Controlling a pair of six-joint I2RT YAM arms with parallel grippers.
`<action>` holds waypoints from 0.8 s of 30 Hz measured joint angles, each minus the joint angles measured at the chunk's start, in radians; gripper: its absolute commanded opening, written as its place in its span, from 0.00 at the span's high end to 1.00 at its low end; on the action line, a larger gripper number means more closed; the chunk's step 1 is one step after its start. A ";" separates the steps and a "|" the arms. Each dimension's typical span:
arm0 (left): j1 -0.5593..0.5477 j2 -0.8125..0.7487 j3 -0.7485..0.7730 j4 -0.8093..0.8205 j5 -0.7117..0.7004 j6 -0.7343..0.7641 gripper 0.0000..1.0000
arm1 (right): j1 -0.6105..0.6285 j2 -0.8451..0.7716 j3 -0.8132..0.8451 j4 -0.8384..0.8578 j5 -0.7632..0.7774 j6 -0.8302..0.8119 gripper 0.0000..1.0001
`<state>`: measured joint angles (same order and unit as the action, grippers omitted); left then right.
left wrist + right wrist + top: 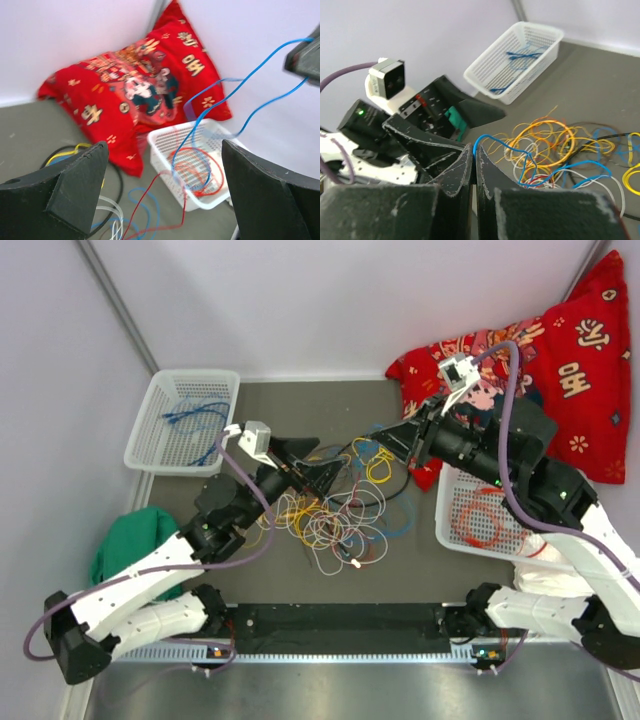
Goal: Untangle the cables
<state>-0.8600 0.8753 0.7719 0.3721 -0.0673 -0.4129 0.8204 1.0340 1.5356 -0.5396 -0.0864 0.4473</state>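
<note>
The cables [335, 515] lie in a loose tangle of yellow, orange, white, blue, red and black loops mid-table; the right wrist view shows them too [555, 145]. My right gripper [375, 430] is shut on a blue cable [520, 150], pinched at the fingertips [475, 150] above the tangle's far side. That blue cable [235, 92] hangs in slack curves through the air in the left wrist view, beside a red cable [150, 192]. My left gripper [330, 458] is open and empty over the tangle's far left, its fingers wide apart [165, 165].
A white basket [140, 440] at back left holds blue cables, also in the right wrist view [520, 55]. A white basket [445, 525] at right holds red and orange cables [210, 202]. A red cushion [550, 350] is at back right, a green cloth [130, 540] at left.
</note>
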 measured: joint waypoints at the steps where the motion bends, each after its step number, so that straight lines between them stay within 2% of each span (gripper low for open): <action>1: 0.000 0.015 0.000 0.027 0.018 0.001 0.01 | 0.000 0.002 -0.003 0.002 -0.020 0.010 1.00; 10: 0.000 0.170 0.069 0.211 0.158 0.005 0.01 | 0.000 0.000 -0.034 0.036 -0.115 0.066 1.00; 12: 0.000 0.206 0.091 0.236 0.176 0.008 0.07 | 0.000 0.000 -0.048 0.040 -0.129 0.079 1.00; 15: 0.000 0.249 0.113 0.266 0.208 0.007 0.39 | 0.000 0.000 -0.064 0.048 -0.151 0.094 1.00; 16: 0.000 0.264 0.121 0.272 0.219 0.006 0.70 | 0.000 0.000 -0.069 0.051 -0.154 0.097 1.00; 17: 0.000 0.278 0.132 0.274 0.236 0.006 0.88 | 0.000 0.000 -0.072 0.052 -0.155 0.100 1.00; 18: 0.000 0.290 0.143 0.275 0.248 0.006 1.00 | 0.000 0.000 -0.077 0.054 -0.155 0.100 0.96; 19: 0.000 0.298 0.152 0.276 0.261 0.013 1.00 | 0.000 0.000 -0.080 0.053 -0.155 0.100 0.78; 20: 0.000 0.302 0.159 0.274 0.264 0.020 1.00 | 0.000 -0.002 -0.085 0.053 -0.150 0.100 0.41; 21: 0.000 0.302 0.162 0.269 0.263 0.025 1.00 | 0.000 -0.005 -0.090 0.053 -0.143 0.103 0.28; 23: 0.000 0.292 0.162 0.253 0.249 0.033 1.00 | 0.000 -0.017 -0.101 0.044 -0.111 0.096 0.14; 24: 0.000 0.285 0.162 0.243 0.237 0.035 1.00 | 0.000 -0.026 -0.108 0.041 -0.089 0.094 0.12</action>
<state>-0.8600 1.1599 0.9340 0.6155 0.1692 -0.3779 0.8204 1.0077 1.4273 -0.4984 -0.1749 0.5411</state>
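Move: The blue cable, held in the shut tips of the right gripper, hangs about 7 cm to the right of the open left gripper, 3 cm above it and 1 cm ahead. The loose yellow cable lies some 13 cm right and 2 cm ahead of the left hand, the white cables 12 cm back and 4 cm right, both roughly 33 cm below. From the right hand, the left gripper is about 12 cm left, 1 cm back and 7 cm lower. Left hand goes about 7 cm right, rising, and pinches the blue cable; right, easing left and down, opens. ##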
